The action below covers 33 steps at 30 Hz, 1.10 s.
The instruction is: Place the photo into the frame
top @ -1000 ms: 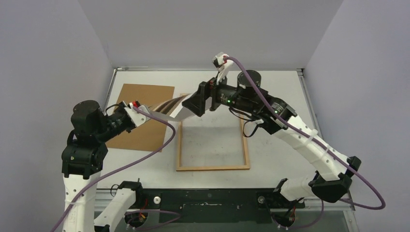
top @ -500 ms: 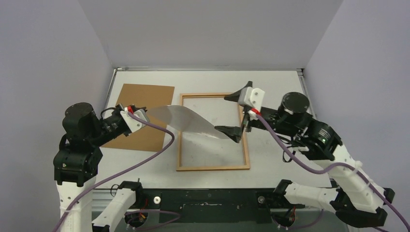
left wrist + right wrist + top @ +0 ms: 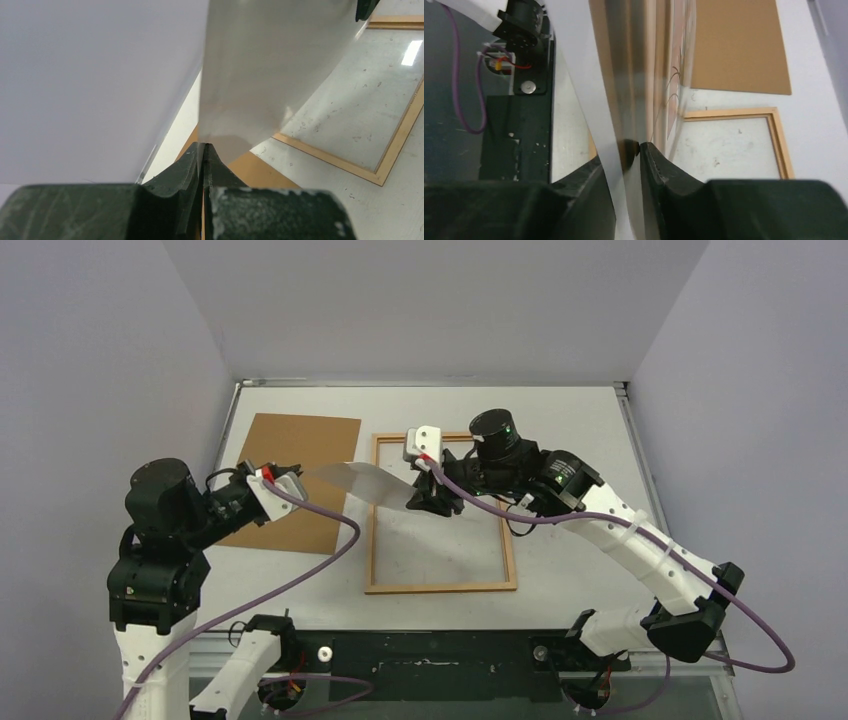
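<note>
The photo hangs in the air as a curved white sheet over the left edge of the frame, which lies flat on the table. My left gripper is shut on the photo's left end; the left wrist view shows the fingertips of the left gripper pinched on the white sheet. My right gripper grips the sheet's right end above the frame's upper left part. In the right wrist view the right gripper has its jaws drawn together with the photo between them, its striped plant print facing the frame.
A plain brown backing board lies flat to the left of the frame, under the left gripper and the photo's left end. The table's black front rail and both arm bases run along the near edge.
The right arm swung back from the frame's right side to the photo's free right end, and its wide-open jaws closed in on the sheet. The left gripper kept its hold.
</note>
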Each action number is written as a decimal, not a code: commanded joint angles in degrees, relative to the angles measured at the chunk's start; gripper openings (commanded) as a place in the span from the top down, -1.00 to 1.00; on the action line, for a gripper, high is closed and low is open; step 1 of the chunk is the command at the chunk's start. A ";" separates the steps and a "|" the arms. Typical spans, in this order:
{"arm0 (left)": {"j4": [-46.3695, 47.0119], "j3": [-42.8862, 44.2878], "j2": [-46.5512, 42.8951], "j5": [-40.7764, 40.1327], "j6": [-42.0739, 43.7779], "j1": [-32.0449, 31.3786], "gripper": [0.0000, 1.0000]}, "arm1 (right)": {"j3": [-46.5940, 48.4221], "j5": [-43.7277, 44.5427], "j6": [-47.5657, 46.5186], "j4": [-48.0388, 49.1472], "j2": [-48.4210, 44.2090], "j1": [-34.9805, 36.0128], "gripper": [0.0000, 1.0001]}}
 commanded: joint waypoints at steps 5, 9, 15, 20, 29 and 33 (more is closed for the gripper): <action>6.78 -0.43 -0.42 -4.52 -6.86 -0.16 -0.56 | 0.97 -0.88 9.00 8.24 -1.13 -0.39 0.89; 13.84 -1.94 0.69 -12.30 -14.58 -0.16 -0.93 | -0.95 3.02 15.23 11.23 -3.78 -0.45 0.89; 17.16 -0.99 6.49 -23.15 -22.30 0.42 -0.93 | 1.18 8.76 28.19 12.39 -3.27 -1.35 0.89; 22.95 -2.62 8.82 -33.39 -26.00 2.10 -0.93 | 4.29 9.82 38.09 7.91 1.75 -3.21 0.89; 30.25 -3.28 12.20 -39.12 -34.95 13.32 -0.93 | -2.38 3.42 48.18 13.80 2.59 -9.99 0.89; 30.84 -6.61 11.66 -37.45 -35.10 14.25 -0.93 | -1.83 3.91 48.38 13.11 3.41 -10.02 0.89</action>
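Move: The photo is bowed between the hands: its middle is about 9 cm left of the right hand, and some 9 cm right of and a little below the left hand, which still pinches its other end. The frame's middle lies roughly 15 cm ahead, 6 cm right and 33 cm below the right hand. From the left hand, the brown board is centred about 18 cm ahead, 10 cm left and 40 cm down. Finish closing the right gripper on its side of the photo, then open the left gripper wide, let go and draw it away left and forward, about 20 cm in all, turning it counter-clockwise until its fingers point ahead. Keep the right grip, lift slightly, then carry the photo some 7 cm forward over the frame and sink back, swinging the fingers clockwise to ahead-left and rolling the hand's top side forward. ##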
